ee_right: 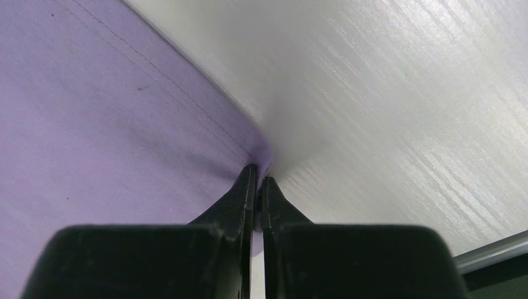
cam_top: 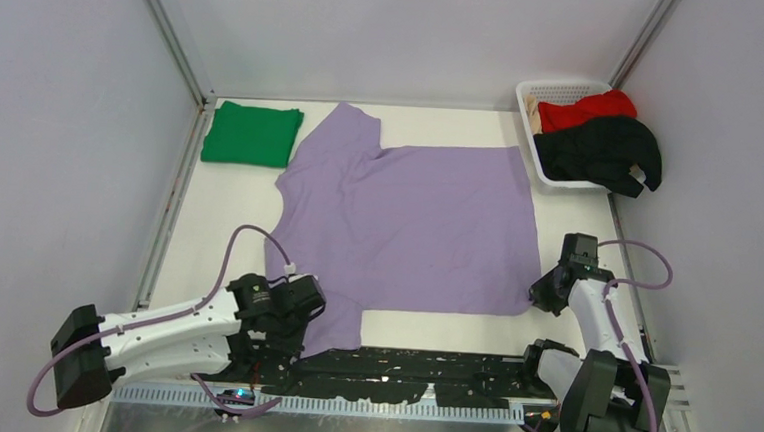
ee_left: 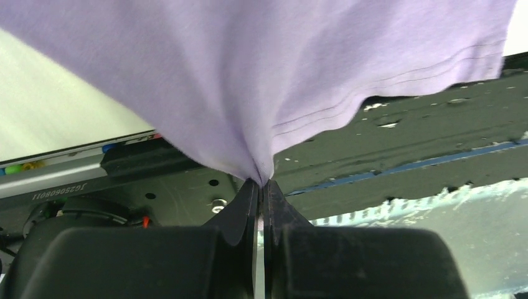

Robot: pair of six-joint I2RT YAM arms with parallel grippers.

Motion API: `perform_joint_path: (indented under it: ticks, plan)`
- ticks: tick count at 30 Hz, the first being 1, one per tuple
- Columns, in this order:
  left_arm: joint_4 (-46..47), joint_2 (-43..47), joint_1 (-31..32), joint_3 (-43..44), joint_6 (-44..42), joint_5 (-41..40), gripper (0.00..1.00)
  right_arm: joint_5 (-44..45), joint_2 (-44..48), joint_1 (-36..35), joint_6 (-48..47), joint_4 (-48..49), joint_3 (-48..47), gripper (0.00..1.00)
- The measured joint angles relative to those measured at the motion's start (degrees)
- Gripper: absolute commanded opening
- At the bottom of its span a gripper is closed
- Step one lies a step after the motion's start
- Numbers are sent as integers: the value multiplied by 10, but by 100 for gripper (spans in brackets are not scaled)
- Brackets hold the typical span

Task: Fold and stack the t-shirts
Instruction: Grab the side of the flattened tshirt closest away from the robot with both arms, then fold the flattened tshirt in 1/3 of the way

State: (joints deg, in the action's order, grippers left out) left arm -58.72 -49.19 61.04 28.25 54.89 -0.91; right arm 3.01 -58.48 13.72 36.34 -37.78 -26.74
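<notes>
The lavender t-shirt point(cam_top: 408, 218) lies spread flat across the middle of the table, collar to the left. My left gripper point(cam_top: 304, 316) is shut on its near-left sleeve; in the left wrist view the fabric point(ee_left: 249, 81) hangs lifted from the pinched gripper tips point(ee_left: 261, 182). My right gripper point(cam_top: 542, 291) is shut on the shirt's near-right hem corner, which shows in the right wrist view point(ee_right: 93, 124) pinched at the gripper tips point(ee_right: 257, 171) on the table. A folded green t-shirt point(cam_top: 253, 134) lies at the far left. A red t-shirt point(cam_top: 585, 110) and a black t-shirt point(cam_top: 602, 149) sit in the basket.
A white lattice basket point(cam_top: 536, 90) stands at the far right corner, the black shirt hanging over its right rim. Black tape and a metal rail point(cam_top: 408, 373) run along the table's near edge. Grey walls close in the left, right and back sides.
</notes>
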Motion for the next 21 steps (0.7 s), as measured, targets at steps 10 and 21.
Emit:
perform_joint_path:
  ticks: [10,21]
  plan:
    - [87,-73,-104,93,-85,70,0,-12,0,-6,-24,-30,-49,5]
    - [96,-104,-281,217,-185,144,0,-50,-46,-9,-37,-45,-121,5]
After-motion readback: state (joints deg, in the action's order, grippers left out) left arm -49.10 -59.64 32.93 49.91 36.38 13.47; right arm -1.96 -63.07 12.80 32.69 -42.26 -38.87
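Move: The left hand already pinches the shirt's near sleeve and the right its near hem corner. The purple shirt's far sleeve lies roughly 60 cm ahead of the left hand and 5 cm to its right, with the folded green shirt about 57 cm ahead and 23 cm left of that hand. From the right hand, the far hem corner is some 44 cm ahead and 2 cm left; the white basket sits about 47 cm ahead and 13 cm right. Forward and up go both hands, each keeping its pinch on the near side of the purple shirt, towards its far side. The left leads, about 13 cm forward and 10 cm up, bearing 6 cm right mostly early on as its fingertips swing to the right and somewhat forward; the right starts slightly later and more slowly, about 5 cm up and 4 cm forward. ##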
